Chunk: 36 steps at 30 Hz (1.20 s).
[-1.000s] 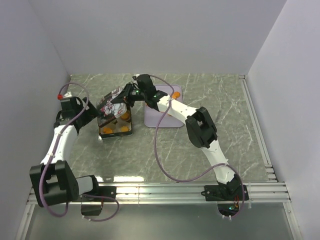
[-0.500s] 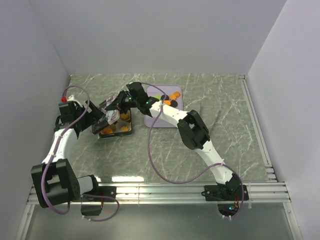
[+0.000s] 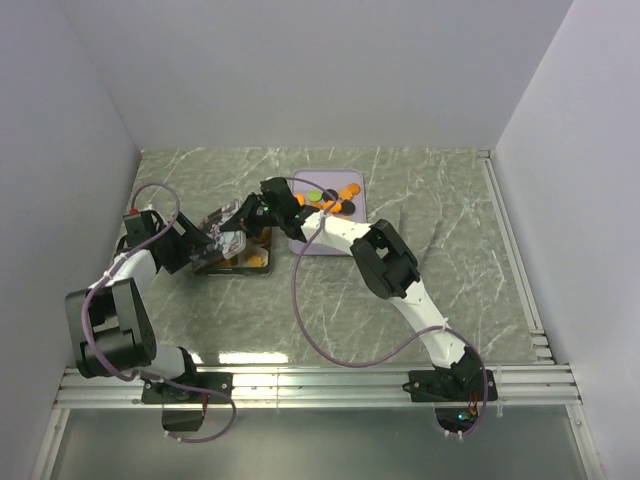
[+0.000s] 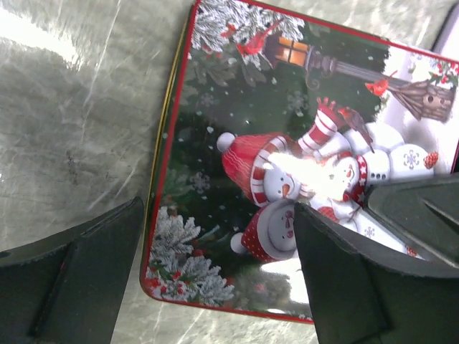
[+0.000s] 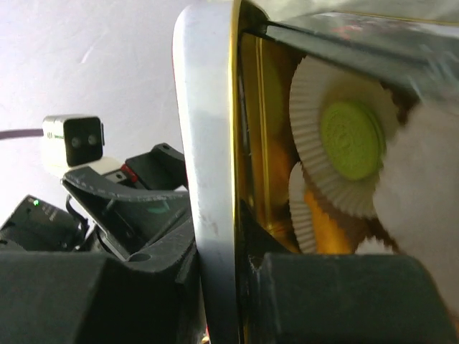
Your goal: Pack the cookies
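The snowman-printed lid (image 4: 287,165) is held tilted over the cookie tin (image 3: 236,262). My right gripper (image 5: 229,287) is shut on the lid's silver rim (image 5: 208,179), which it reaches from the far right (image 3: 262,205). Under the lid, a green cookie (image 5: 351,140) and an orange cookie (image 5: 326,226) sit in white paper cups. My left gripper (image 4: 219,272) is open, with one finger (image 4: 72,279) off the lid's edge and the other over the print. It stands at the tin's left side (image 3: 200,248). More cookies (image 3: 322,197) lie on the purple tray (image 3: 330,235).
The purple tray sits just right of the tin, under my right arm. The left wall stands close behind my left arm (image 3: 140,262). Green marble tabletop (image 3: 450,240) stretches to the right and toward the front.
The right gripper has moved the lid toward the front, but it is still clearly tilted above the tin. The left gripper has moved in and down to the lid's left edge.
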Each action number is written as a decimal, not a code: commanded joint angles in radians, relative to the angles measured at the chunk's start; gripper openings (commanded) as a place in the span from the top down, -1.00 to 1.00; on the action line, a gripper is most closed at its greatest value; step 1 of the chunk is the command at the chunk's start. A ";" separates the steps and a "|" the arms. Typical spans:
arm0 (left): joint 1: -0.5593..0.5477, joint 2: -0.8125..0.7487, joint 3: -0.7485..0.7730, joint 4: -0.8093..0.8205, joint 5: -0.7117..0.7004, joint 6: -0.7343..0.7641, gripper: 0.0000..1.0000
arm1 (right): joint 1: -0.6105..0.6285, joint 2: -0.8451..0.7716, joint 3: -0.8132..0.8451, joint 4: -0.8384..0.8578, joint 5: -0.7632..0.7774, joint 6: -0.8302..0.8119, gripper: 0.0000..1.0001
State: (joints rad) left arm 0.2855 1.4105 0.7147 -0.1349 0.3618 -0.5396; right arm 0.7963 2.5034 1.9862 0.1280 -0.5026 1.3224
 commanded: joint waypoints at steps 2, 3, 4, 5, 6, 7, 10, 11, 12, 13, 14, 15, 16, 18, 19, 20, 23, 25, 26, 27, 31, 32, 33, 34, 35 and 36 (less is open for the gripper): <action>0.003 0.036 0.017 0.050 0.045 -0.003 -0.80 | -0.017 -0.093 -0.056 0.024 0.044 -0.015 1.00; 0.004 0.039 0.012 0.055 0.046 -0.005 -0.79 | -0.022 -0.098 -0.069 0.039 0.042 -0.015 1.00; 0.003 0.041 0.011 0.060 0.045 -0.003 -0.79 | -0.026 -0.110 -0.096 0.048 0.041 -0.009 1.00; 0.003 0.042 0.009 0.063 0.042 -0.003 -0.79 | -0.029 -0.116 -0.113 0.064 0.033 -0.003 1.00; 0.004 0.041 0.009 0.064 0.037 -0.005 -0.79 | -0.032 -0.124 -0.133 0.117 0.029 0.009 1.00; 0.004 0.041 0.011 0.066 0.026 -0.005 -0.79 | -0.040 -0.139 -0.177 0.148 0.024 0.038 1.00; 0.007 0.038 0.009 0.075 0.009 -0.008 -0.83 | -0.054 -0.184 -0.248 0.245 0.012 0.073 1.00; 0.007 0.036 0.008 0.090 0.015 -0.008 -0.85 | -0.058 -0.195 -0.257 0.257 0.006 0.075 1.00; 0.007 0.038 0.002 0.101 0.022 -0.011 -0.86 | -0.063 -0.205 -0.263 0.260 -0.005 0.075 1.00; 0.007 0.038 0.000 0.113 0.031 -0.014 -0.85 | -0.068 -0.227 -0.277 0.257 -0.007 0.064 1.00; 0.007 0.033 -0.006 0.127 0.051 -0.017 -0.85 | -0.074 -0.241 -0.285 0.254 -0.008 0.055 1.00; 0.006 0.028 -0.015 0.170 0.061 -0.025 -0.86 | -0.075 -0.265 -0.305 0.251 -0.008 0.043 1.00; 0.007 0.021 -0.021 0.191 0.072 -0.029 -0.87 | -0.078 -0.274 -0.317 0.252 -0.008 0.038 1.00; 0.004 0.016 -0.034 0.251 0.130 -0.040 -0.89 | -0.086 -0.297 -0.355 0.274 -0.011 0.035 1.00; 0.003 0.019 -0.037 0.265 0.147 -0.043 -0.90 | -0.089 -0.304 -0.369 0.283 -0.011 0.035 1.00; 0.001 0.027 -0.040 0.277 0.175 -0.043 -0.90 | -0.088 -0.310 -0.385 0.291 -0.010 0.038 1.00; -0.008 0.067 -0.037 0.314 0.210 -0.037 -0.90 | -0.091 -0.363 -0.470 0.306 0.009 0.020 1.00; -0.009 0.096 -0.037 0.345 0.230 -0.043 -0.89 | -0.091 -0.382 -0.497 0.300 0.021 0.003 1.00; -0.012 0.103 -0.038 0.356 0.259 -0.054 -0.88 | -0.091 -0.396 -0.518 0.297 0.039 -0.005 1.00; -0.017 0.108 -0.038 0.368 0.269 -0.059 -0.88 | -0.091 -0.400 -0.526 0.294 0.044 -0.009 1.00; -0.061 0.152 -0.006 0.370 0.273 -0.037 -0.89 | -0.089 -0.408 -0.552 0.289 0.070 -0.017 1.00; -0.071 0.166 0.011 0.357 0.275 -0.031 -0.87 | -0.088 -0.406 -0.553 0.289 0.073 -0.017 1.00; -0.083 0.179 0.015 0.357 0.276 -0.026 -0.87 | -0.086 -0.408 -0.558 0.282 0.087 -0.020 1.00; -0.091 0.195 0.017 0.359 0.287 -0.028 -0.86 | -0.083 -0.411 -0.560 0.274 0.094 -0.023 1.00; -0.097 0.199 0.017 0.363 0.292 -0.031 -0.86 | -0.080 -0.413 -0.560 0.265 0.104 -0.029 1.00; -0.109 0.200 0.015 0.371 0.295 -0.034 -0.86 | -0.078 -0.414 -0.560 0.239 0.119 -0.043 1.00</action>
State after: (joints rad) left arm 0.2134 1.5898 0.7155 0.2157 0.6098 -0.5930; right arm 0.7094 2.1433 1.4387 0.3927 -0.4438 1.3296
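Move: The lid's middle lies some 4 cm ahead of the open left hand, about 5 cm to its right and barely below it, slanting up to the edge pinched by the right hand. From the right hand, the tin's middle is about 4 cm back, 2 cm left and 7 cm down; the purple cookie tray is roughly 22 cm right, 3 cm ahead and 10 cm down. The tin sits about 8 cm right of the left hand, 1 cm ahead and 5 cm down. The lid, still pinched at its right edge, dips about 1 cm with the right hand, then is drawn some 9 cm to the right and about 4 cm up, its left side staying low over the tin. The left hand sinks a little too, then follows right and forward along the lid's left edge, turning clockwise, fingertips tilting up about 10 degrees, fingers staying open. ##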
